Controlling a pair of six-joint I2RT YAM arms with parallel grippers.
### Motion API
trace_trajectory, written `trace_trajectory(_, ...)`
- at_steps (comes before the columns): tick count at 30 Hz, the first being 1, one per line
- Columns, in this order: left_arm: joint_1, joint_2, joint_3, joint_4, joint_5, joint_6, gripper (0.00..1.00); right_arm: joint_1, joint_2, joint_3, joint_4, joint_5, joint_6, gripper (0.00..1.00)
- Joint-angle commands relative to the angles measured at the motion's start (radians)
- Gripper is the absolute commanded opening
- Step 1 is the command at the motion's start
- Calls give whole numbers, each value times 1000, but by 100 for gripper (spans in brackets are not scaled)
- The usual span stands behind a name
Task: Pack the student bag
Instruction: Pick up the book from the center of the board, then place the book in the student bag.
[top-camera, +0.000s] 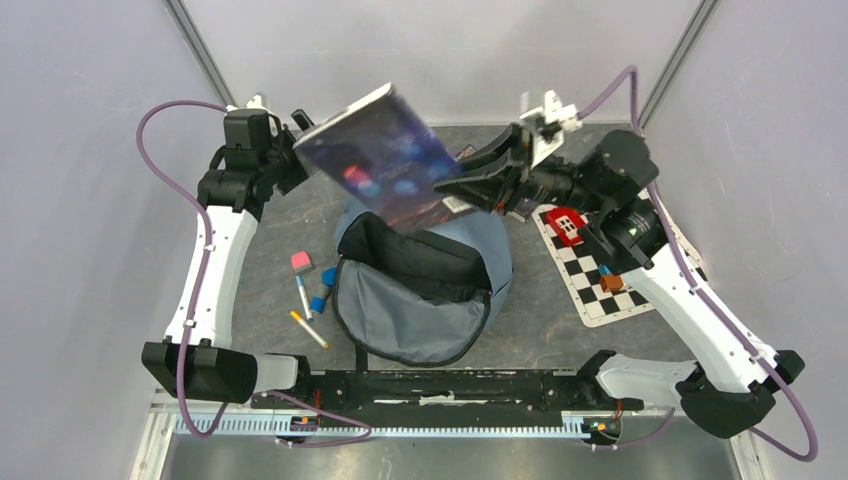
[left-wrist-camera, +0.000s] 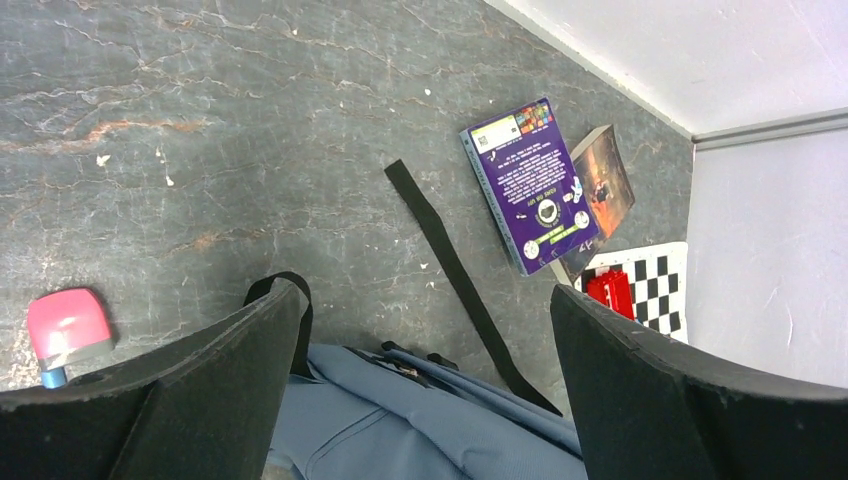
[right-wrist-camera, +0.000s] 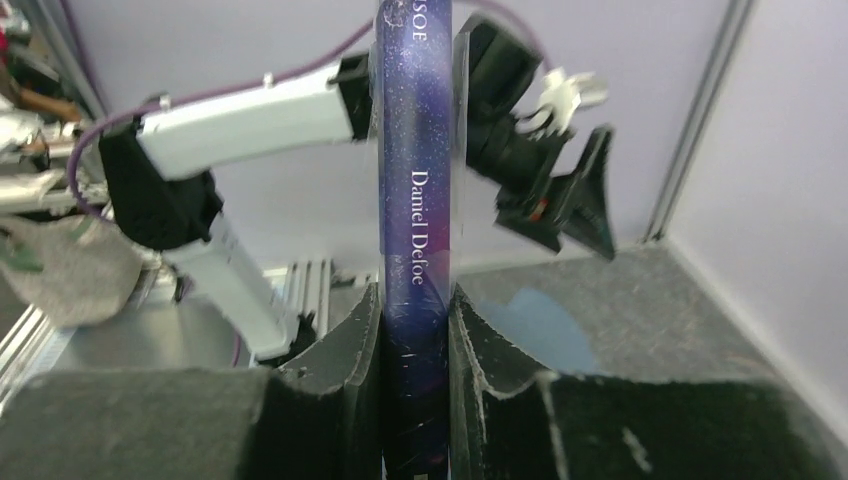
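The student bag (top-camera: 420, 290) lies in the middle of the table, grey-blue, its mouth gaping onto black lining. Above its far end hangs a dark blue book (top-camera: 375, 160), tilted, with my right gripper (top-camera: 468, 190) shut on its right edge. In the right wrist view the spine (right-wrist-camera: 415, 200) stands upright between both fingers of that gripper (right-wrist-camera: 415, 330). My left gripper (top-camera: 296, 128) is at the back left, partly hidden behind the book. Its wrist view shows this gripper (left-wrist-camera: 428, 295) wide open and holding nothing, above the bag's top (left-wrist-camera: 420, 420) and a loose black strap (left-wrist-camera: 450, 270).
Left of the bag lie a pink eraser (top-camera: 301, 262), markers (top-camera: 303, 297) and a pen (top-camera: 309, 330). A chessboard (top-camera: 600, 265) with a red item (top-camera: 566, 225) sits at the right. A purple book (left-wrist-camera: 530, 185) and another book (left-wrist-camera: 605, 195) lie behind the bag.
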Motion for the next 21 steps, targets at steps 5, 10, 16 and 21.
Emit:
trace_trajectory(5,22,7,28,31,5,-30,100,164,-40,31,-180,154,-266,0)
trace_trajectory(10,28,10,27,18,-2,-16,100,217,-42,0,-294,288,-409,0)
trace_trajectory(16,34,4,22,9,-10,-8,100,238,-53,-16,-434,424,-529,0)
trace_trajectory(21,40,7,15,12,-14,-8,100,261,-58,-17,-526,458,-558,0)
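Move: The book is already in the right hand's fingers, and the backpack's open mouth lies roughly 30 cm below, about 5 cm ahead and 6 cm to the left. Nearest on the table, some 47 cm below this hand, are a purple book about 30 cm ahead and 12 cm right, and a blue block 10 cm ahead and 27 cm left. From the left hand the mouth is about 20 cm right, 12 cm back and 12 cm below. Still pinching the book by its edge, the right hand brings it down about 14 cm into the backpack's mouth, its free end leaning on the bag fabric. On the way it swings some 3 cm back and left, then returns, while the wrist rolls some 30 degrees so the fingers dip from pointing slightly up to slightly down on the left. The grip doesn't change. ##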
